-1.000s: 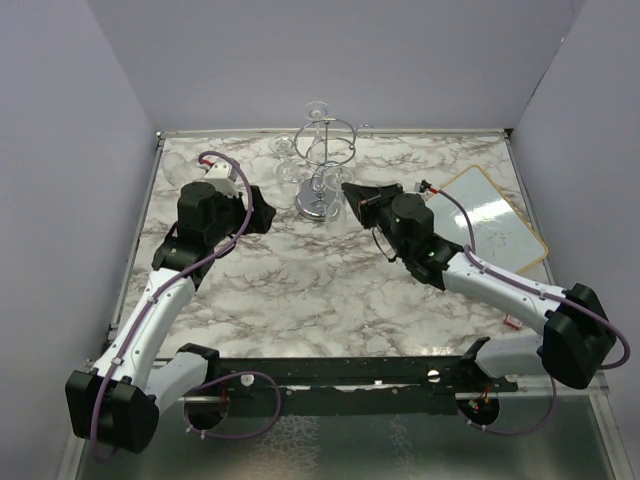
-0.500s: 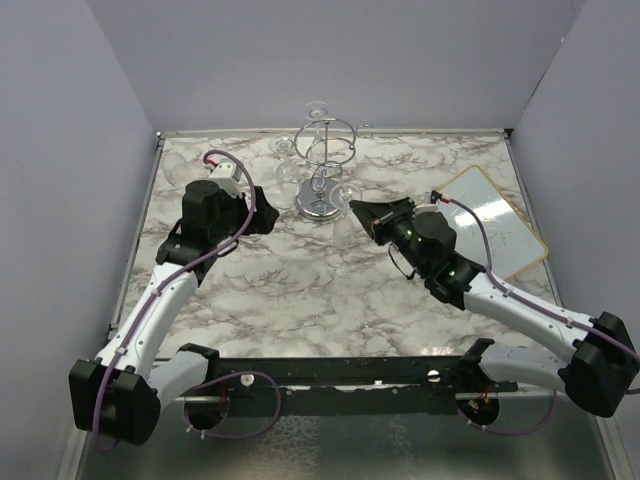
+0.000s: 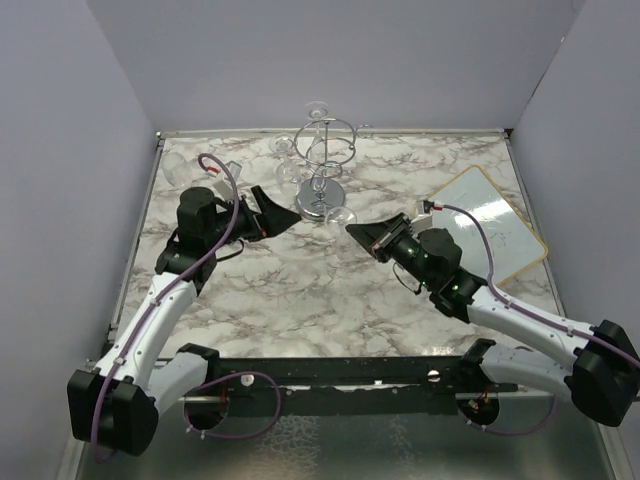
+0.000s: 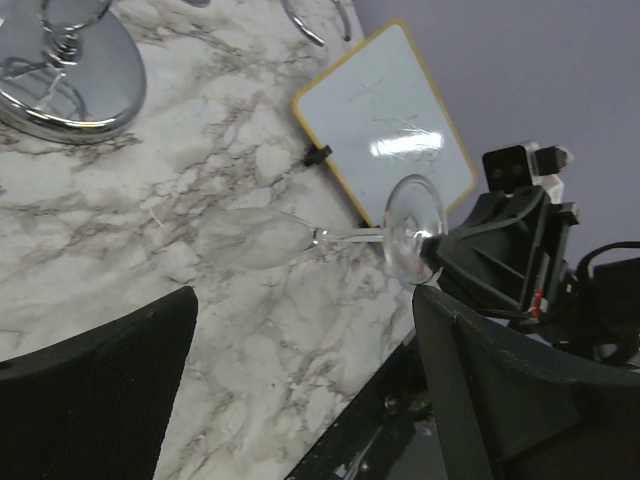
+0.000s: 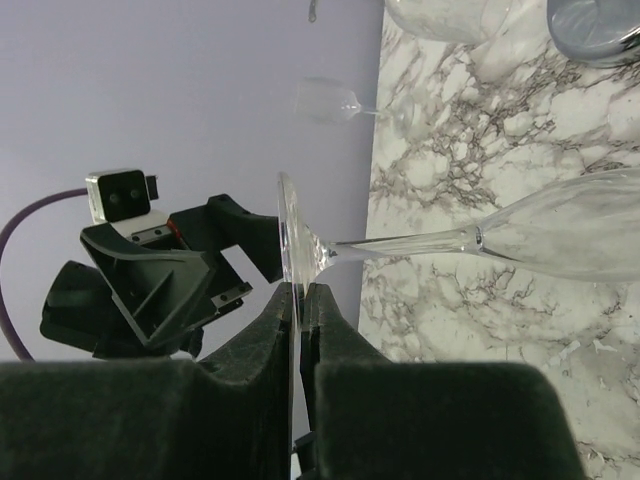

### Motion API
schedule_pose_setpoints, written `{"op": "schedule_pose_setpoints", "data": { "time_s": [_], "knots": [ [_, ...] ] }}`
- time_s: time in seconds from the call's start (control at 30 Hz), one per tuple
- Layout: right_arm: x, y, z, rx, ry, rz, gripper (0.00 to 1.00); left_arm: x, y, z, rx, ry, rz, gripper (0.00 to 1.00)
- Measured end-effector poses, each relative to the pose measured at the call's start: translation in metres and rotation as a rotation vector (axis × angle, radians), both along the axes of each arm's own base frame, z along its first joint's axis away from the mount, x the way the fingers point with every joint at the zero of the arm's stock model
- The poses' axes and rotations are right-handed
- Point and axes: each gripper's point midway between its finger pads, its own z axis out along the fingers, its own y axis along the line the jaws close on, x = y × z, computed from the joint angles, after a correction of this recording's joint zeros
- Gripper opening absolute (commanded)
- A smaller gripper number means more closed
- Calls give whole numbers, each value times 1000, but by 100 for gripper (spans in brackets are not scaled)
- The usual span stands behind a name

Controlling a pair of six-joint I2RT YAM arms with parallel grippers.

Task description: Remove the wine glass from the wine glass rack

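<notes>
The chrome wine glass rack [image 3: 322, 160] stands at the back centre on its round mirrored base [image 4: 62, 78]. My right gripper [image 5: 300, 298] is shut on the edge of the foot of a clear wine glass [image 5: 560, 228]. The glass is held upside down over the marble, its bowl [image 4: 255, 238] pointing down at the table, apart from the rack. In the top view the held wine glass [image 3: 341, 214] lies just in front of the right gripper [image 3: 352, 229]. My left gripper [image 3: 274, 212] is open with nothing in it, left of the glass and facing it, its fingers [image 4: 100, 385] spread wide.
A yellow-framed whiteboard [image 3: 492, 226] lies flat at the right. Other glasses hang on the rack [image 3: 284, 146]. One more glass [image 3: 176, 166] sits by the left wall. Purple walls close in the marble table [image 3: 300, 290] on three sides.
My right arm has drawn back from the rack toward the near side, carrying the glass. The left gripper has swung right toward the glass and opened a little wider.
</notes>
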Motion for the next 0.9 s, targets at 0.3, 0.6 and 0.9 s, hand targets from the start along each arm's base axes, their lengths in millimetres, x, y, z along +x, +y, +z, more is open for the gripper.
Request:
{"op": "schedule_pose_setpoints", "data": {
  "time_s": [0.3, 0.6, 0.9],
  "knots": [
    [-12, 11, 10, 25, -57, 95, 1, -21, -41, 31, -202, 39, -134, 86],
    [-18, 24, 6, 32, -61, 173, 1, -34, -72, 21, -217, 105, -221, 58],
    [-26, 28, 10, 33, -83, 221, 1, -36, -75, 11, -206, 119, -218, 31]
  ]
}}
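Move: The foot of the wine glass in the right gripper's pinch lies about 13 cm to the left hand's right and 3 cm back, roughly level, with the bowl hanging below. From that hand the rack's middle is 8 cm ahead, 9 cm right and 5 cm lower; a glass still hanging there is 10 cm ahead, 1 cm right, 3 cm lower. For the right hand, the left gripper is 15 cm left and 5 cm ahead, level. Bring the open left gripper about 7 cm right and half as far back to the wine glass's foot, arching up some 3 cm and easing down again while turning clockwise. Then start closing the fingers around the foot's near rim, to under half open. Keep the right pinch and carry the glass about 3 cm left and slightly less back, turning counter-clockwise. ##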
